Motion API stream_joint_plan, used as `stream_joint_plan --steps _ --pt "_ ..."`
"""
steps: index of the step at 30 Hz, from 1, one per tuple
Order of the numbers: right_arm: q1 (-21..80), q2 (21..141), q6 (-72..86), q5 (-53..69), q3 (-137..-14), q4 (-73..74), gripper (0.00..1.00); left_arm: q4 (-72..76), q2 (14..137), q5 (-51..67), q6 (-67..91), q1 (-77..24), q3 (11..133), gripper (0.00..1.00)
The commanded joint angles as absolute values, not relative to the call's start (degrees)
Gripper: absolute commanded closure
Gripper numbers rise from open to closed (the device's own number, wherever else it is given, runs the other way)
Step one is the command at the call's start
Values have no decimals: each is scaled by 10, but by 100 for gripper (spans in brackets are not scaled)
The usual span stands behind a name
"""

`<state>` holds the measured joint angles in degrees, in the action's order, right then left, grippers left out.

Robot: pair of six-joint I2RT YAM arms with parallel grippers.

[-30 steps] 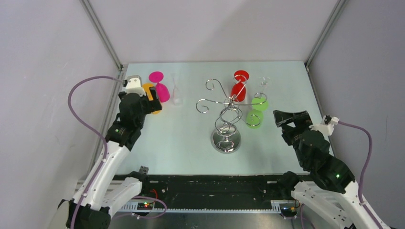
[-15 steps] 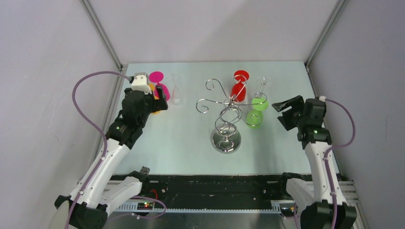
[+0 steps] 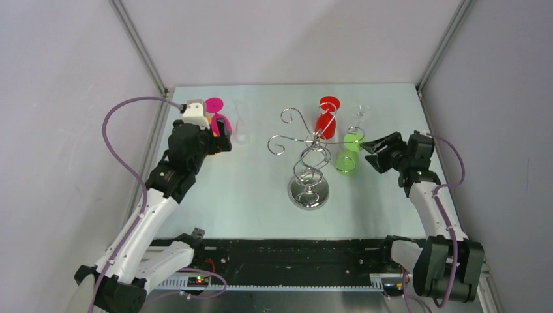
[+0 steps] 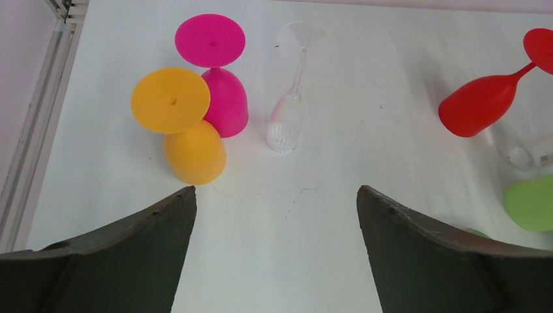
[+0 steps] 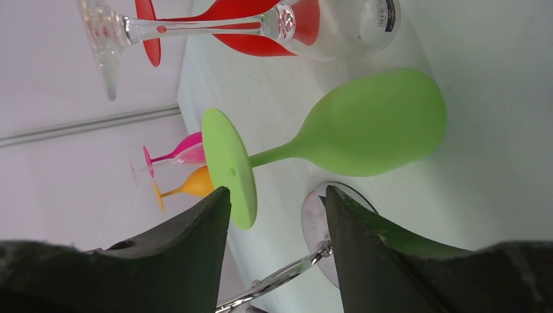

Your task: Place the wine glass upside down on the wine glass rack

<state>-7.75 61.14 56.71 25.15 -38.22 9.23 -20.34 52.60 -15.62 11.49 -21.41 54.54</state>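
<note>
The chrome wine glass rack (image 3: pixel 308 171) stands mid-table with nothing hanging from its curled arms. A green wine glass (image 3: pixel 347 161) stands upside down just right of the rack. My right gripper (image 3: pixel 373 151) is level with it on its right, open and holding nothing. In the right wrist view the green wine glass's foot (image 5: pixel 228 166) sits just past the right gripper (image 5: pixel 277 195), with the rack's base (image 5: pixel 314 215) behind. My left gripper (image 3: pixel 218 138) is wide open at the left. The left wrist view shows the left gripper (image 4: pixel 275 195) short of the orange glass (image 4: pixel 186 130).
A pink glass (image 4: pixel 218 72) and a clear flute (image 4: pixel 290 98) stand upside down beside the orange one. A red glass (image 3: pixel 326 120) and a clear glass (image 3: pixel 359 114) stand behind the rack. Enclosure walls and metal posts border the table.
My right arm has swung left and forward to the green glass, and its jaws have narrowed. My left gripper has crept slightly right and opened a touch more.
</note>
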Motion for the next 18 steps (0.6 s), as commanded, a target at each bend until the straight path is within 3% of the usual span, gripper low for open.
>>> stream_joint_plan --steps 1,6,18 --pt "-80 626 586 280 -364 -2 41 -196 517 -146 100 -218 545 2" --pt "-80 650 605 295 -344 -69 47 -196 512 -150 97 -218 544 2" --pt "-79 676 635 313 -322 -148 72 -196 514 -156 92 -218 543 3"
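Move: The green wine glass, standing upside down on the table, is about 6 cm to the right hand's left and 3 cm ahead, its middle some 6 cm lower. The clear glass stands about 12 cm ahead and 4 cm left, the red one 15 cm ahead and 13 cm left; the rack is 17 cm left and 4 cm back. From the left hand the green glass lies about 42 cm right and 4 cm ahead. The right hand eases about 2.5 cm forward and slightly left towards the green glass's stem, fingers closing halfway. ##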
